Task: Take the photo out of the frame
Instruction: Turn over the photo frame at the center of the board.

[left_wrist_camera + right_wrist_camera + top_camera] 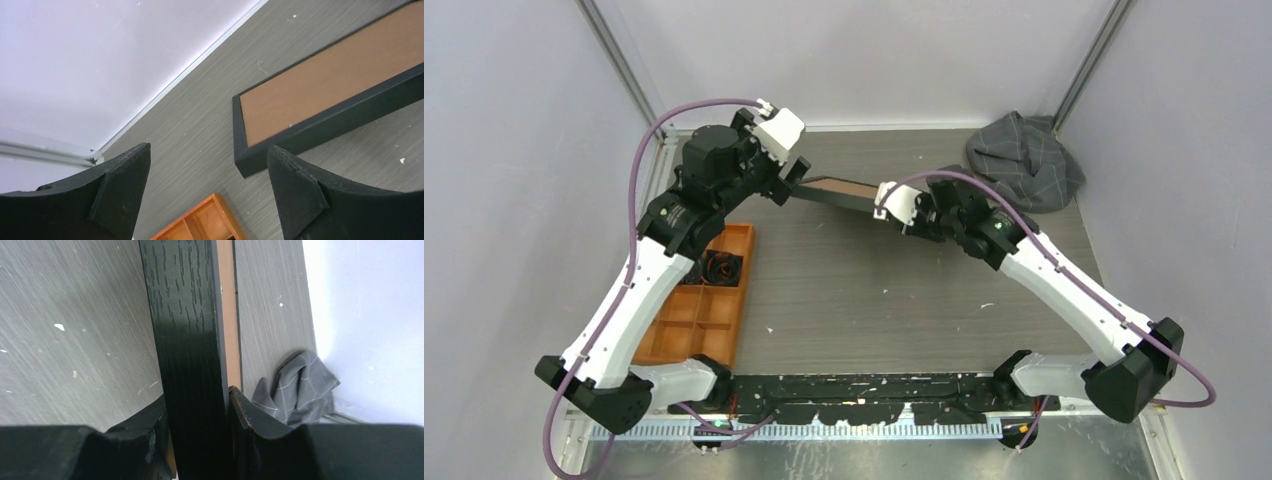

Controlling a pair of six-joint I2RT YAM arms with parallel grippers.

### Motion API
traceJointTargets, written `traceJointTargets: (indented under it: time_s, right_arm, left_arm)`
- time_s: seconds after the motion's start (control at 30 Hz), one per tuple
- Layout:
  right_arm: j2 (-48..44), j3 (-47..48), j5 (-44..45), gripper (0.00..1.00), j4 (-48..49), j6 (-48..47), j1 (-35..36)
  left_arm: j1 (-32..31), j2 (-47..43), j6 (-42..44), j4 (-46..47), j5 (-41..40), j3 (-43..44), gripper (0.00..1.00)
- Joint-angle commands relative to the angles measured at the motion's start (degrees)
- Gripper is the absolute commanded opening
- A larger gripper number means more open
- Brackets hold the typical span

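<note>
The frame (839,192) is black-edged with a brown board back, and it is tilted up on its long edge at the middle back of the table. My right gripper (886,205) is shut on its right end. In the right wrist view the black edge of the frame (190,340) runs between the two fingers of that gripper (197,397). My left gripper (789,180) hangs open just off the frame's left end. In the left wrist view the frame's corner (325,95) lies beyond the spread fingers of the left gripper (208,150), with nothing between them. The photo is hidden.
An orange compartment tray (742,280) with dark items in it sits at the left under the left arm; one of its corners, the tray (200,222), shows in the left wrist view. A crumpled grey cloth (1024,160) lies at the back right corner and appears as the cloth (292,390) behind the right fingers. Walls close in the table.
</note>
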Motion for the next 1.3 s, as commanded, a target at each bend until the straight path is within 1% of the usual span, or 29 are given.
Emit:
traceJointTargets:
  time_s: [0.0, 0.17, 0.3, 0.43, 0.47, 0.57, 0.67, 0.77, 0.83, 1.0, 1.1, 1.27]
  right_arm:
    - [1.88, 11.68, -8.86, 0.01, -7.05, 20.95, -1.51]
    - [6.01, 21.1, -13.12, 0.01, -10.65, 30.99, -7.6]
    - [8.63, 27.77, -16.82, 0.01, -13.67, 43.69, -14.34]
    - [9.13, 29.19, -23.13, 0.01, -13.41, 53.62, -23.93]
    - [9.24, 29.22, -25.16, 0.01, -13.12, 55.59, -27.58]
    - [10.15, 29.98, -30.32, 0.01, -13.36, 59.82, -34.07]
    - [11.67, 31.42, -35.54, 0.01, -13.78, 63.54, -38.89]
    - [12.88, 33.86, -40.09, 0.01, -14.05, 66.91, -40.42]
    - [12.93, 35.28, -41.42, 0.01, -13.49, 68.3, -40.44]
    - [12.16, 37.16, -41.52, 0.01, -11.62, 70.27, -40.74]
    - [11.65, 33.92, -42.31, 0.01, -10.21, 70.78, -41.7]
    - [10.57, 22.42, -46.27, 0.01, -6.54, 69.55, -45.45]
  left_arm:
    - [1.13, -1.36, -5.4, 1.15, -2.8, 1.76, 0.88]
    - [1.9, -0.66, -6.88, 2.08, -2.32, 1.29, 0.88]
    - [2.22, -0.8, -7.87, 2.44, -1.87, 0.48, 0.88]
    - [2.22, -0.6, -8.59, 3.28, -0.81, -1.7, 0.87]
    - [2.22, -0.37, -8.92, 3.48, -0.26, -2.28, 0.87]
    - [2.22, 0.5, -10.15, 4.53, 2.58, -4.44, 0.87]
    - [2.22, 1.86, -11.53, 6.3, 6.42, -6.92, 0.87]
    - [2.15, 3.4, -12.74, 7.71, 9.35, -8.63, 0.87]
    - [2.13, 4.5, -13.25, 7.83, 10.73, -8.79, 0.87]
    - [1.94, 5.79, -14.63, 9.29, 13.65, -9.98, 0.87]
    - [1.4, 6.35, -15.51, 9.76, 14.5, -10.92, 0.87]
    - [0.39, 6.94, -16.36, 11.68, 14.84, -13.65, 0.86]
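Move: The photo frame stands tilted with its brown back facing forward and up, its raised near edge already pinched in the right hand; its middle lies about 8 cm ahead of that hand, 2 cm to its left and 11 cm below. The grey cloth lies some 19 cm ahead, 23 cm to the right and 19 cm below. For the left hand, open and high up, the frame's middle is about 8 cm ahead, 25 cm right and 25 cm lower. The frame is swung over by the right hand, which keeps its pinch on the edge and carries it right about 15 cm while rising and going forward, towards the cloth, rolling left side up and turning clockwise. Then the hand tips down, eases back left and sinks a little. The left hand, still open and touching nothing, drops about 11 cm, drifting right and tipping down. ##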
